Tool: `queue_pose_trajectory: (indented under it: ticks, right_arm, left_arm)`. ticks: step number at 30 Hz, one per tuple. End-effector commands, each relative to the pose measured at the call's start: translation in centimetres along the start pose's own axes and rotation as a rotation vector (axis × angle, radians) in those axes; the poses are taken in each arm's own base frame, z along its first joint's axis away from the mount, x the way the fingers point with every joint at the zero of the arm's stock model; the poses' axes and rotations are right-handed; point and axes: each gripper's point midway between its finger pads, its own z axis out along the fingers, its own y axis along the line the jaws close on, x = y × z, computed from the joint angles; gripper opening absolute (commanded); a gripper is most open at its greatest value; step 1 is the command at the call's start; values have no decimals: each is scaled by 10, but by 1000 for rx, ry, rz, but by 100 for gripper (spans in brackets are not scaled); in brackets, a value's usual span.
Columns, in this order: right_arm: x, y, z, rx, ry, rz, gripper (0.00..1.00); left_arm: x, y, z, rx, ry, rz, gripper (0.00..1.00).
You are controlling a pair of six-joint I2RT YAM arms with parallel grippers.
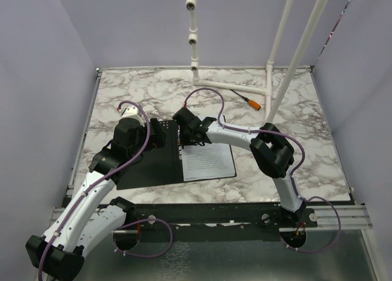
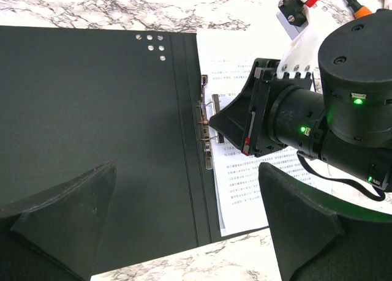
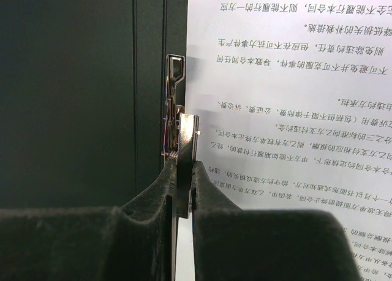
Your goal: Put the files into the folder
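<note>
The folder (image 1: 150,168) lies open on the marble table, black inside up. The files (image 1: 208,161), white sheets of dense black print, rest on its right half. In the right wrist view my right gripper (image 3: 185,164) is shut on the upright lever of the metal spine clip (image 3: 187,140), beside the files' (image 3: 288,109) left edge. The left wrist view shows that same right gripper (image 2: 214,120) at the clip (image 2: 208,147). My left gripper (image 2: 187,171) hangs open over the folder's left half, holding nothing.
An orange-handled screwdriver (image 1: 248,100) lies at the back of the table beside a white pipe frame (image 1: 269,67). Both arms crowd the middle of the table above the folder. Bare marble (image 1: 306,152) lies to the right.
</note>
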Motion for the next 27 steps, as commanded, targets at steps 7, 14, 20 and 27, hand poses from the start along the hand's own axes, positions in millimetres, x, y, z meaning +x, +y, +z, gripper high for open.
queue_pose_trajectory:
  ticks: [7, 14, 20, 27]
  right_arm:
    - [-2, -12, -18, 50, -17, -88, 1]
    - [3, -27, -27, 38, 6, -141, 1]
    - [2, -39, -34, 0, 24, -179, 1]
    - [4, -57, -40, -8, 53, -212, 0]
  left_arm:
    - [-1, 1, -1, 1, -16, 5, 99]
    - [1, 1, 1, -1, -9, 4, 99]
    - [4, -1, 4, 12, 10, 8, 99]
    - [13, -9, 10, 47, 59, 10, 99]
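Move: My right fingers are already shut on the bar of the folder's metal clip, a centimetre or so above its base. From that hand, the stack of files lies about 11 cm to the right and a centimetre back. The open black cover's middle is some 14 cm left and 3 cm back, both roughly 3 cm below. From my raised left hand, the clip is about 9 cm right, 5 cm forward and 17 cm down. Still pinching the clip bar, I sweep my right hand about 6 cm to the right, across the folder's starting place towards where the files' middle lay, at the same low height, dragging the folder by its clip. As I go, I turn the wrist about 10 degrees, partly counter-clockwise and partly dipping its left side; the fingers stay shut. ##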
